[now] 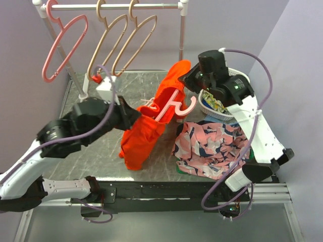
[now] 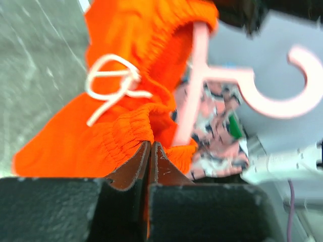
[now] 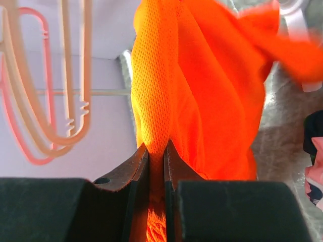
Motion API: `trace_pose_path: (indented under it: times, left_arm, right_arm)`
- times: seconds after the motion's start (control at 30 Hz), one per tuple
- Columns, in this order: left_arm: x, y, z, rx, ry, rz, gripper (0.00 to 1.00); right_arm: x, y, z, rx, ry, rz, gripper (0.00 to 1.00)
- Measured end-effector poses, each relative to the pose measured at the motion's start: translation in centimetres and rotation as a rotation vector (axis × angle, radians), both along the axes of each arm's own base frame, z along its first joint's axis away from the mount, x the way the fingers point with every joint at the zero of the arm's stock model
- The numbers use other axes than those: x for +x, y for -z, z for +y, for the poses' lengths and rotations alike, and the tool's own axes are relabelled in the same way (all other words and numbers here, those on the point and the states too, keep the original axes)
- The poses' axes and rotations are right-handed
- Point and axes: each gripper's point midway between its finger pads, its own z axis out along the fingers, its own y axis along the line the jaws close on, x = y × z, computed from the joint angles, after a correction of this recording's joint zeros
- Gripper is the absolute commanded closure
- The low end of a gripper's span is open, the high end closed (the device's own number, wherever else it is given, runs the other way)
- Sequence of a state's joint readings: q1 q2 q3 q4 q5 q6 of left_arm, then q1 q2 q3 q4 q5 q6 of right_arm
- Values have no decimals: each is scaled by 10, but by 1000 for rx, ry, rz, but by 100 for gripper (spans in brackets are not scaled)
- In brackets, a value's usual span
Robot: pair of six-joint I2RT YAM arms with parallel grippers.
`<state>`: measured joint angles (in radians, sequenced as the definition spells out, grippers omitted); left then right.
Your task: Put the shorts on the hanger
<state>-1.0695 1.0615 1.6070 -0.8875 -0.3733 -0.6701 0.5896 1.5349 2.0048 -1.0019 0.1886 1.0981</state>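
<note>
The orange-red shorts (image 1: 144, 138) hang stretched between my two grippers above the table. My left gripper (image 1: 135, 115) is shut on the waistband (image 2: 121, 136), near the white drawstring (image 2: 113, 83). My right gripper (image 1: 187, 80) is shut on a raised fold of the shorts (image 3: 217, 91). A pink hanger (image 1: 174, 107) sits between the grippers. One arm of this hanger (image 2: 199, 75) runs into the waistband opening, and its hook (image 2: 298, 101) sticks out to the right. I cannot tell what supports it.
A white rack rail (image 1: 116, 7) at the back carries a second pink hanger (image 1: 63, 45) and two tan hangers (image 1: 121, 43). A pink, navy and white patterned garment (image 1: 212, 146) lies at the right. A white basket (image 1: 243, 79) with floral cloth stands behind it.
</note>
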Motion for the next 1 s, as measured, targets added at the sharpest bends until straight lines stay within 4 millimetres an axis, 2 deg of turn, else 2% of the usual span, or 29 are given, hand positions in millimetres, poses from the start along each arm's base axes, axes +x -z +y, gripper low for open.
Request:
trace_pose_path:
  times: [0.07,0.1,0.13,0.2,0.23,0.33,0.4,0.43,0.5,0.53,0.67,0.73,0.87,0.93,1.0]
  left_arm:
    - [7,-14,11,-12,-33,-37,92]
    - [9,-14,15,-6,-39,-45,92]
    - [10,-10,18,6,-42,-46,86]
    - [10,13,15,48,-27,-26,80]
    - [10,27,13,72,-14,-11,78]
    - [6,94,5,193,39,75,68]
    - [-1,134,2,266,82,138,65]
    - [-4,144,3,287,98,154,62]
    - [-9,156,0,304,136,172,57]
    - [-10,156,-1,301,145,169,49]
    - [-10,145,-7,269,176,130,39]
    - [-11,141,-3,269,181,111,32]
    - [-18,134,11,268,184,81,26]
    - [-23,140,18,276,189,84,22]
    - [-29,156,25,304,201,114,19]
  right_arm:
    - [-4,-10,-2,12,-7,-24,100]
    - [-6,-7,-2,11,-12,-19,100]
    - [-7,2,0,5,-19,-1,100]
    - [-5,30,5,-16,-34,52,100]
    - [-5,54,8,-37,-45,103,100]
    - [-3,123,15,-104,-68,260,100]
    - [-3,164,19,-141,-83,362,100]
    - [-3,181,21,-155,-88,404,100]
    - [-1,200,26,-160,-96,459,100]
    - [0,208,28,-157,-99,482,100]
    - [1,226,34,-133,-109,549,100]
    - [2,231,35,-121,-111,572,100]
    - [5,237,32,-106,-101,599,100]
    - [6,239,31,-100,-98,606,100]
    - [8,238,29,-96,-92,608,100]
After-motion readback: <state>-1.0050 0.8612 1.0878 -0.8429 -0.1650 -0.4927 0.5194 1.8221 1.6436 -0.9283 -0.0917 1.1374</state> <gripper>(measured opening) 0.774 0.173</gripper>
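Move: Below and between the hands lies the bare table the orange shorts are taken down to, some 35 cm down: about 3 cm ahead and 3 cm right of the left hand, 14 cm back and 12 cm left of the right. The hanger's hook is about 9 cm back, 1 cm right and 5 cm below the right hand; the patterned clothes pile is 14 cm back, 15 cm right and 32 cm down; the white basket, 15 cm ahead, 24 cm right and 32 cm down. Dropping fast from the lifted pose, both hands bring the shorts and hanger down towards the table. The right keeps its pinch on the far end of the waistband and sinks about 24 cm, tipping its fingers some 35 degrees further down; the left sinks roughly 15 cm, opens wide to let go of the near end, then eases back and left. ##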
